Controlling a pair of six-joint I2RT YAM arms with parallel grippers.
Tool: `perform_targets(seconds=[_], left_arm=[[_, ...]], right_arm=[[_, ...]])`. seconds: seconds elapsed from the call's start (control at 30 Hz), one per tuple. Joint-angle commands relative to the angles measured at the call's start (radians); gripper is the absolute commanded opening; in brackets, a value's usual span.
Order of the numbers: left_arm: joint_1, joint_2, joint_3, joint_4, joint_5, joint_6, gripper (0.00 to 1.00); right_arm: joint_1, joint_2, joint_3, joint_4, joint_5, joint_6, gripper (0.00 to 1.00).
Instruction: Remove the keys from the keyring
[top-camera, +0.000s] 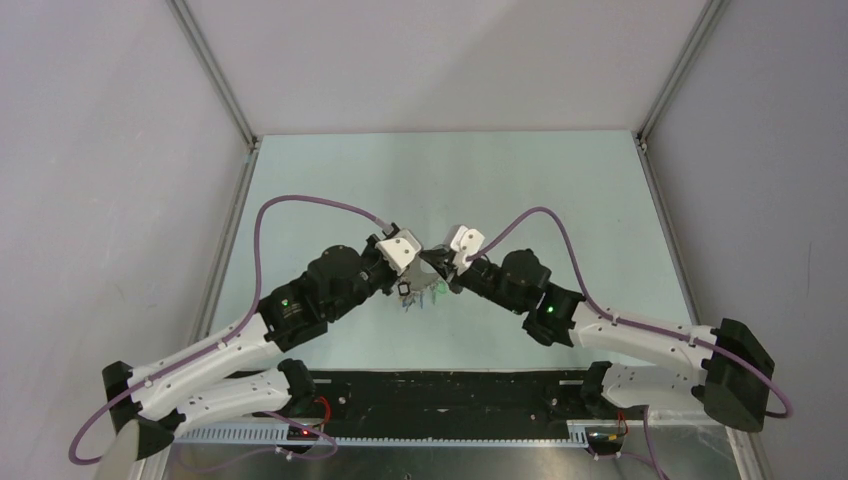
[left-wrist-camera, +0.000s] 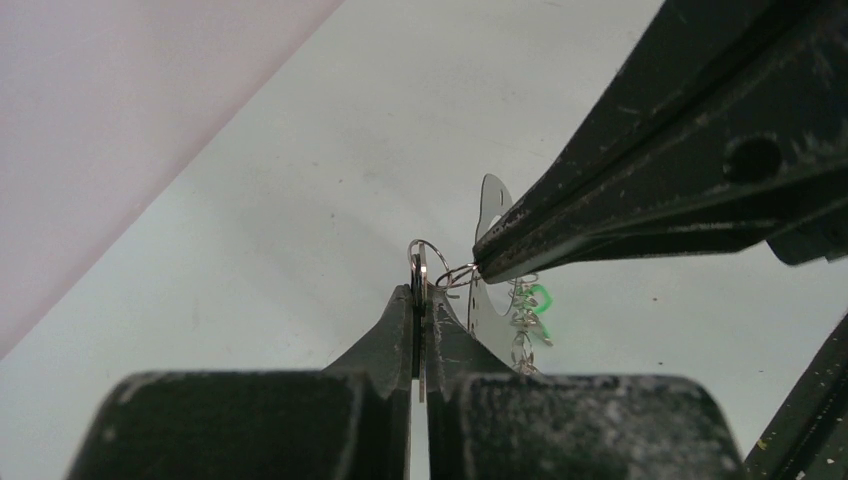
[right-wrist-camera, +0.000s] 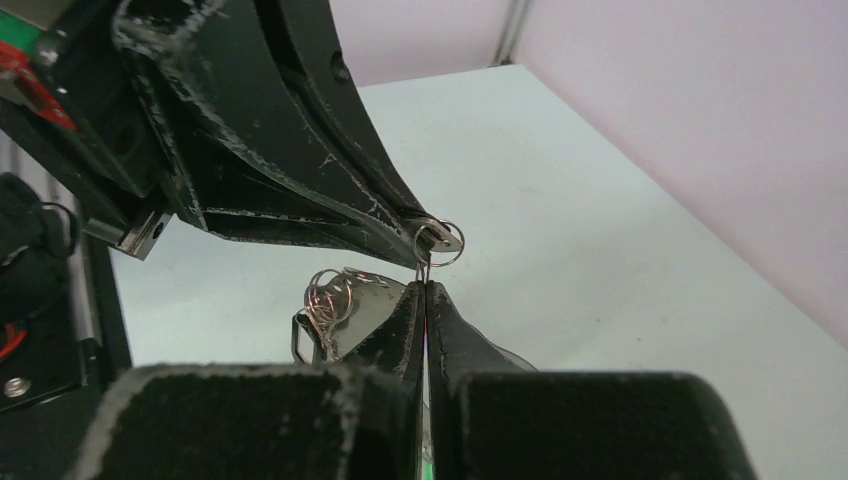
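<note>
Both grippers meet tip to tip above the middle of the table. My left gripper (top-camera: 422, 268) (left-wrist-camera: 420, 292) is shut on a flat silver key (left-wrist-camera: 421, 268) seen edge-on, with a small wire ring (left-wrist-camera: 455, 275) through its head. My right gripper (top-camera: 442, 266) (right-wrist-camera: 427, 287) is shut on that small wire ring (right-wrist-camera: 441, 240), right against the left fingertips (right-wrist-camera: 385, 215). The other keys (top-camera: 420, 296) hang below in a bunch: a silver plate (left-wrist-camera: 490, 210), a chain with a green piece (left-wrist-camera: 540, 298) and looped rings (right-wrist-camera: 330, 295). Part of a thin dark loop (right-wrist-camera: 297, 340), seemingly the keyring, shows beside them.
The pale green table (top-camera: 560, 200) is bounded by grey walls and metal rails on both sides. A black strip (top-camera: 450, 395) with the arm bases runs along the near edge. Purple cables (top-camera: 300, 205) arc over both arms.
</note>
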Motion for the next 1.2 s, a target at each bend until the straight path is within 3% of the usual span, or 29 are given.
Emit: perform_targets(seconds=[0.0,0.17,0.23,0.37,0.5,0.8,1.17], left_arm=[[-0.006,-0.009,0.015,0.101,0.007,0.016,0.00],[-0.007,-0.011,0.014,0.101,0.004,0.019,0.00],[-0.007,-0.013,0.014,0.102,0.002,0.021,0.00],[-0.009,-0.018,0.009,0.103,0.008,0.031,0.00],[-0.009,-0.017,-0.004,0.104,0.053,0.076,0.00],[-0.015,0.001,-0.021,0.091,0.111,0.252,0.00],[-0.098,-0.050,-0.025,0.046,-0.061,0.697,0.00]], right_arm=[[0.083,0.055,0.065,-0.043,0.225,-0.068,0.00],[0.113,0.071,0.074,-0.055,0.248,-0.049,0.00],[0.114,0.053,0.075,-0.076,0.212,-0.034,0.05],[0.099,-0.006,0.064,-0.133,0.066,-0.008,0.25],[0.028,-0.086,0.033,-0.163,-0.086,0.036,0.35],[-0.245,-0.232,-0.002,-0.207,-0.307,0.078,0.36],[-0.420,-0.146,0.000,-0.080,-0.535,0.145,0.35]])
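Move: The right hand already pinches the split ring, about 2 cm right of the left hand and 1 cm below it. The left hand already grips a flat key, roughly 1 cm ahead, 2 cm left and 1 cm above the right hand. The grey plate with the other keys hangs from the ring, its middle some 3 cm back, 1 cm left and 5 cm below the right hand. Right fingers open off the ring, withdrawing about 9 cm right and forward; left, still gripping, turns some 30 degrees. ##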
